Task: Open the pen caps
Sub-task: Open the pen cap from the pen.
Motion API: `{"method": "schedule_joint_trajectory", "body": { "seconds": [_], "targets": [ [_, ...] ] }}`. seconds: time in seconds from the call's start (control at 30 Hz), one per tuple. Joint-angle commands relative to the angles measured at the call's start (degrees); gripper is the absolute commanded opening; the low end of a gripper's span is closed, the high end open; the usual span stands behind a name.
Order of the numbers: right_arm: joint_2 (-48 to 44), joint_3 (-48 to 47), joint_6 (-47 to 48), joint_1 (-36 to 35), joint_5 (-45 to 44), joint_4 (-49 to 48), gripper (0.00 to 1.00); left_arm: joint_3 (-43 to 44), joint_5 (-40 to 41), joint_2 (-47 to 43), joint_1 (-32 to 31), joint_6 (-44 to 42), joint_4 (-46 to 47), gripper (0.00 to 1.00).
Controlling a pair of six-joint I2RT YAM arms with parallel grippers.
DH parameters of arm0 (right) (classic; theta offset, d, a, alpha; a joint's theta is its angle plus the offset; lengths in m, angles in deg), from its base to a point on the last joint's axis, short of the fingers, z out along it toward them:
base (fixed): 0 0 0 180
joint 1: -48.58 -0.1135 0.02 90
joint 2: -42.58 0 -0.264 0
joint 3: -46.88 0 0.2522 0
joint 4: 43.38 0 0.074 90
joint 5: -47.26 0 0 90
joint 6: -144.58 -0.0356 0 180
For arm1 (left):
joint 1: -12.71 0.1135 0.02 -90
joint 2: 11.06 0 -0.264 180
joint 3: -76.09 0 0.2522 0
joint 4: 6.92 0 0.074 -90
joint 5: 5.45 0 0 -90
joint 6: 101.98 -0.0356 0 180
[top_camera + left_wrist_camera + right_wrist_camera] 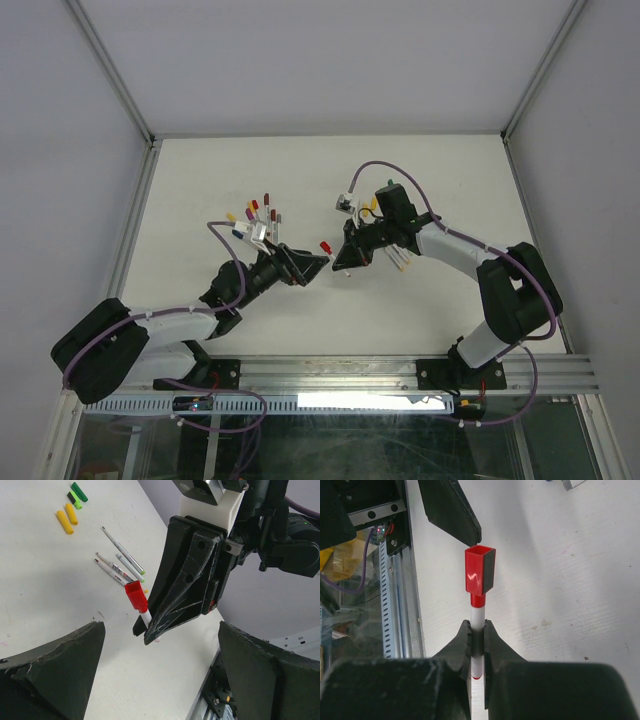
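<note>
My right gripper (pixel 477 636) is shut on the white barrel of a pen (pixel 478 616) and holds it above the table, its red cap (pixel 480 570) pointing at the left arm. In the top view that red cap (pixel 326 247) sits just off the right gripper (pixel 343 262). My left gripper (pixel 162 675) is open. Its fingers (pixel 55 665) stand wide apart, a little short of the red cap (pixel 136 596), touching nothing. One left finger (pixel 451 510) shows just beyond the cap in the right wrist view. Loose yellow caps (pixel 65 521) and green caps (pixel 78 492) lie on the table.
Several uncapped pens (pixel 120 565) lie on the white table behind the held pen. More pens with coloured caps (pixel 258 212) lie by the left wrist. A small white camera (pixel 346 203) sits on the right arm. The metal rail (pixel 400 372) runs along the near edge.
</note>
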Motion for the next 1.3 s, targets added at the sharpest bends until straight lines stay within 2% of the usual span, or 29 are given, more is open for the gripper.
{"method": "schedule_joint_trajectory", "body": {
  "seconds": [0.0, 0.83, 1.0, 1.27],
  "targets": [
    [-0.1, -2.7, 1.0, 0.1, 1.7, -0.6, 0.0, 2.6, -2.6, 1.0, 0.8, 0.9, 4.9, 0.99],
    [0.1, -3.1, 1.3, 0.1, 1.7, 0.1, 0.0, 5.1, -5.4, 9.2, 1.2, 5.2, 11.2, 0.95],
    [0.2, -3.1, 1.3, 0.1, 1.8, 0.1, 0.0, 6.2, -3.7, 11.2, 1.3, 5.8, 10.0, 0.86],
    [0.5, -3.2, 1.3, 0.1, 1.8, 0.1, 0.0, 8.0, 2.4, 15.2, 1.3, 7.7, 9.2, 0.59]
  ]
}}
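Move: The red pen cap, still on the pen that the right hand grips, is about 3 cm ahead of the left hand, 4 cm to its right and 2 cm lower. From the left hand, the uncapped pens lie some 19 cm right and 6 cm ahead, the yellow caps about 13 cm right and 18 cm ahead, all roughly 14 cm below. From the right hand the cap is 4 cm ahead, 4 cm left and slightly higher. The left hand eases some 3 cm right and forward around the red cap, fingers starting to close, right holding still. ##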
